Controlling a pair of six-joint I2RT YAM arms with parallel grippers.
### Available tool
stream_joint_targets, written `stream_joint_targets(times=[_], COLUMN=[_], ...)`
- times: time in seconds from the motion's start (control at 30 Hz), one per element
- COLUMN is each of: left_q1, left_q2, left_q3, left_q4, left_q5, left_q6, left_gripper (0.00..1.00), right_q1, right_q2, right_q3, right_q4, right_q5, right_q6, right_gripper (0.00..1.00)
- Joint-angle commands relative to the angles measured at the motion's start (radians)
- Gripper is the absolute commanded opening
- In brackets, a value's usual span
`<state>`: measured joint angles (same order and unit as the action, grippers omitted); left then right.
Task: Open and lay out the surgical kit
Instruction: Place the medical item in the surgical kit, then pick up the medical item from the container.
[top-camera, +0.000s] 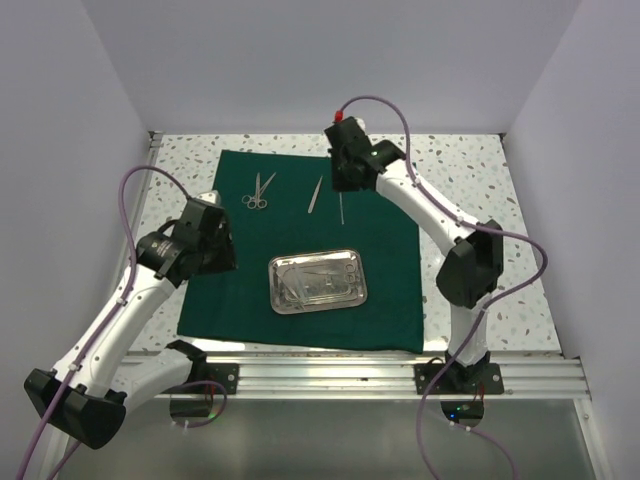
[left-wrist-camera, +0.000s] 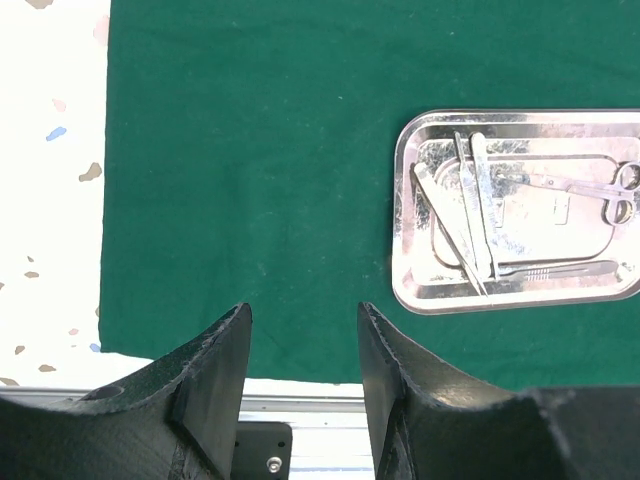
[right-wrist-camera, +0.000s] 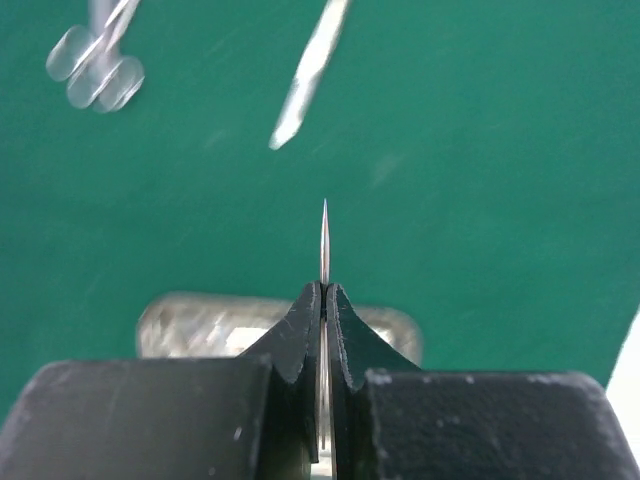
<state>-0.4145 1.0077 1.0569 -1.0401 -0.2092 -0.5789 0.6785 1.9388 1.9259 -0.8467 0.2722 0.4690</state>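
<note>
The dark green cloth (top-camera: 230, 290) lies spread flat on the table. The steel tray (top-camera: 276, 296) sits on it near the front centre and holds several slim instruments (left-wrist-camera: 482, 205). Scissors (top-camera: 259, 192) and tweezers (top-camera: 316, 194) lie on the far part of the cloth; both show blurred in the right wrist view, scissors (right-wrist-camera: 95, 70) and tweezers (right-wrist-camera: 310, 70). My right gripper (top-camera: 341, 190) is shut on a thin pointed silver instrument (right-wrist-camera: 324, 230) and holds it well above the cloth, right of the tweezers. My left gripper (left-wrist-camera: 303, 310) is open and empty over the cloth's left front part.
The speckled tabletop (top-camera: 480, 180) shows around the cloth. White walls close in the back and both sides. An aluminium rail (top-camera: 350, 375) runs along the front edge, also in the left wrist view (left-wrist-camera: 300, 405). The tray (right-wrist-camera: 200, 325) lies nearer the front than my right fingers.
</note>
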Motion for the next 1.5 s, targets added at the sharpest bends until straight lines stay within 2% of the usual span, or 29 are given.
stream_joint_targets(times=[0.0, 0.27, 0.37, 0.5, 0.63, 0.77, 0.83, 0.87, 0.97, 1.03, 1.2, 1.27, 1.3, 1.47], left_q1=[0.005, 0.005, 0.006, 0.003, 0.005, 0.003, 0.003, 0.003, 0.003, 0.003, -0.018, -0.038, -0.041, -0.053], left_q2=[-0.011, 0.022, 0.038, 0.065, 0.088, 0.091, 0.094, 0.097, 0.118, 0.140, 0.213, 0.250, 0.264, 0.305], left_q3=[-0.003, -0.011, 0.002, 0.023, -0.005, -0.017, -0.011, -0.008, 0.005, 0.008, -0.003, -0.018, -0.024, -0.096], left_q4=[0.014, 0.022, 0.018, 0.018, 0.037, 0.022, 0.017, 0.014, 0.021, 0.047, 0.106, 0.127, 0.129, 0.213], left_q5=[0.011, 0.019, 0.024, 0.045, 0.129, 0.128, 0.126, 0.125, 0.129, 0.152, 0.205, 0.235, 0.237, 0.326], left_q6=[0.024, 0.022, 0.022, 0.030, 0.068, 0.070, 0.071, 0.073, 0.079, 0.088, 0.099, 0.076, 0.076, -0.056], left_gripper=[0.50, 0.50, 0.50, 0.50, 0.49, 0.49, 0.49, 0.49, 0.49, 0.49, 0.49, 0.48, 0.47, 0.46], right_q1=[-0.082, -0.149, -0.161, -0.174, -0.175, -0.177, -0.180, -0.180, -0.180, -0.183, -0.204, -0.214, -0.218, -0.220], right_q2=[0.089, 0.392, 0.485, 0.557, 0.627, 0.667, 0.689, 0.692, 0.655, 0.594, 0.422, 0.306, 0.267, -0.001], right_q3=[0.067, 0.411, 0.479, 0.484, 0.519, 0.518, 0.538, 0.541, 0.498, 0.443, 0.303, 0.172, 0.171, -0.079], right_q4=[-0.005, -0.003, 0.021, 0.122, 0.188, 0.276, 0.285, 0.282, 0.290, 0.290, 0.252, 0.242, 0.242, 0.238], right_q5=[0.003, -0.090, -0.120, -0.186, -0.231, -0.264, -0.269, -0.269, -0.268, -0.240, -0.180, -0.148, -0.140, -0.128], right_q6=[-0.035, 0.022, 0.078, 0.132, 0.161, 0.209, 0.226, 0.232, 0.221, 0.195, 0.137, 0.102, 0.091, 0.033], right_gripper=[0.00, 0.00, 0.00, 0.00, 0.00, 0.00, 0.09, 0.29, 0.58, 0.65, 0.68, 0.68, 0.68, 0.68])
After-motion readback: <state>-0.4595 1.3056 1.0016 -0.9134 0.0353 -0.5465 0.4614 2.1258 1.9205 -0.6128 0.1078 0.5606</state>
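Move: The right hand already holds a slim medical item. Its laying spot on the cloth is about 13 cm ahead, 4 cm left and 18 cm below, just to the right of a slanting instrument some 14 cm ahead and 5 cm left. The scissors lie about 14 cm ahead, 20 cm left; the tray 12 cm back, 4 cm left. For the empty left hand, the tray's left-end instruments are roughly 6 cm ahead, 15 cm right and 17 cm down; the tray's middle is 6 cm farther right. The right hand lays its pinched item beside the slanting instrument, swinging forward about 15 cm and down 16, first veering right, then back left while rolling its left side up. Its fingers open wide at the cloth, then it lifts off some 10 cm, backing off to the right. Meanwhile the left, half open, sinks about 7 cm and slides 6 cm right towards the tray instruments, tipping its fingers steeper. ##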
